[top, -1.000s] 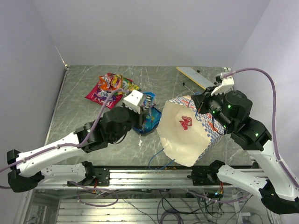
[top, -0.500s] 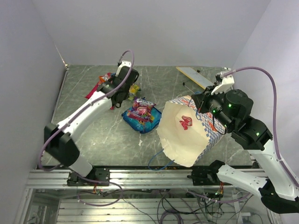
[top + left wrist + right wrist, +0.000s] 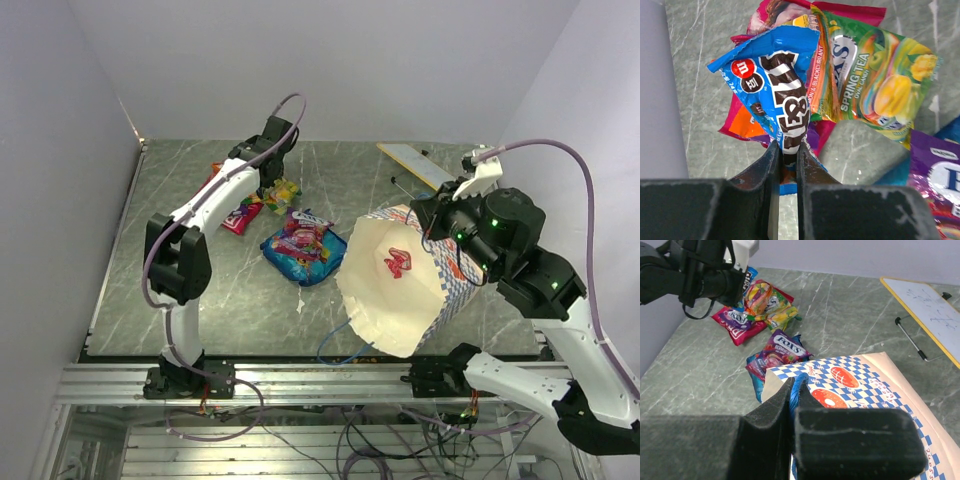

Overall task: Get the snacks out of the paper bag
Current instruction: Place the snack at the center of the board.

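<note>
My left gripper (image 3: 787, 150) is shut on the small blue-red snack packet (image 3: 780, 95), held over the far-left pile. Below it lie the yellow-green packet (image 3: 875, 85) and the red-pink packet (image 3: 737, 127). From above, the left gripper (image 3: 262, 180) sits by the yellow-green packet (image 3: 282, 192) and red-pink packet (image 3: 243, 213). The larger blue packet (image 3: 303, 250) lies left of the paper bag (image 3: 400, 290). The bag is tipped with its cream mouth toward the camera. My right gripper (image 3: 801, 385) is shut on its blue string handle (image 3: 807, 382).
A tan-edged white board (image 3: 420, 165) with a black clip lies at the back right. A loose blue string handle (image 3: 340, 345) hangs near the table's front edge. Grey walls close in the left and back sides. A red snack packet lies inside the bag.
My left arm has swung from beside the bag's mouth out to the far-left pile of packets, carrying the small blue-red packet. The right arm and the bag have stayed still.
</note>
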You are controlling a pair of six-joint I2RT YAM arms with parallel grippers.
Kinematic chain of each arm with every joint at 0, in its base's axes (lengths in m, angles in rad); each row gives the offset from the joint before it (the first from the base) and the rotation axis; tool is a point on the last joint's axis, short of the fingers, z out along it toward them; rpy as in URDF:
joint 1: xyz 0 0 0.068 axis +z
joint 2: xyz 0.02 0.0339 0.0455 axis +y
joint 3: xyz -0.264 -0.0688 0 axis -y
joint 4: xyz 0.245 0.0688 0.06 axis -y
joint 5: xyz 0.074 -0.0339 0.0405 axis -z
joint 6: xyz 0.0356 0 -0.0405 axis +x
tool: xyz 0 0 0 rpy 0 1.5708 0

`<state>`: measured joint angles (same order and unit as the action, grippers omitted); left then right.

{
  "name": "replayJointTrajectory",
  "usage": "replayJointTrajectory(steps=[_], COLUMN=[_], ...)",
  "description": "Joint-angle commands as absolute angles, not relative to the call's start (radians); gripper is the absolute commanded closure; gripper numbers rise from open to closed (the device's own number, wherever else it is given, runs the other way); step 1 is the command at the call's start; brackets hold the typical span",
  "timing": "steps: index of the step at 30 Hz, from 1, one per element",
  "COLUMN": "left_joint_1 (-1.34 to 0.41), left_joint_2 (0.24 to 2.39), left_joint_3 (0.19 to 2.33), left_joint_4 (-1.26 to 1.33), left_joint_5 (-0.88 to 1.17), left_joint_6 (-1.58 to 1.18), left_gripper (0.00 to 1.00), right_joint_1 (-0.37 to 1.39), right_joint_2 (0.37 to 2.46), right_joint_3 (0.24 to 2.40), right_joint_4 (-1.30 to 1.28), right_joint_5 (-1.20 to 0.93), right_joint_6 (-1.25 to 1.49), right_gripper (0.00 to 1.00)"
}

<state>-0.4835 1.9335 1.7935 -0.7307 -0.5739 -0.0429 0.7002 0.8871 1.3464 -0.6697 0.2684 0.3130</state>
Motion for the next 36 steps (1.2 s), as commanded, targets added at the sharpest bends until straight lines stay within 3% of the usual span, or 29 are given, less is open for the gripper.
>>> replayJointTrajectory(steps=[1,10,15,17,26,30,36], left_joint_1=[-0.453,-0.396,-0.375,-0.362,-0.36,-0.366,-0.429], left_joint_2=[1.988,2.157,2.221,2.227,2.079,1.921,1.582], left_joint_3=[1.85,1.987,2.017,2.019,2.039,1.959,1.572], left_joint_4=[-0.719,-0.681,-0.689,-0.696,-0.737,-0.748,-0.69], left_joint_5=[-0.554,-0.536,-0.548,-0.513,-0.433,-0.367,-0.2], left_joint_6=[0.022,0.049,0.039,0.018,-0.098,-0.185,-0.376], left_gripper=[0.93,0.93,0.87,0.82,0.31,0.24,0.2], right_joint_1=[0.701,0.7,0.701,0.7,0.701,0.7,0.701], right_joint_2=[0.885,0.91,0.909,0.906,0.908,0.897,0.864], right_joint_3=[1.394,1.453,1.465,1.462,1.435,1.411,1.365], right_joint_4=[-0.694,-0.76,-0.774,-0.764,-0.726,-0.705,-0.68], right_joint_5=[0.281,0.288,0.285,0.281,0.247,0.24,0.239], right_joint_6=[0.294,0.275,0.27,0.268,0.287,0.295,0.303], right_gripper=[1.0,1.0,1.0,1.0,1.0,1.0,1.0])
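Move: The left gripper still pinches the blue M&M's bag by one end. The snack pile it is meant for lies about 7 cm ahead, 5 cm left and 12 cm below; its green bag is some 5 cm ahead and 3 cm right, its purple bag 2 cm ahead and 6 cm left. The second pile sits roughly 11 cm back and 10 cm right. From the right hand, the snack pile is about 20 cm ahead, 35 cm left and 32 cm lower. Bring the left gripper down about 7 cm and forward about 6 cm, easing slightly left, to lay the M&M's bag over the middle of the snack pile. Once low, open the fingers wide and let go, then lift some 13 cm and draw back towards the base, rolling the hand's left side down about 20 degrees. ##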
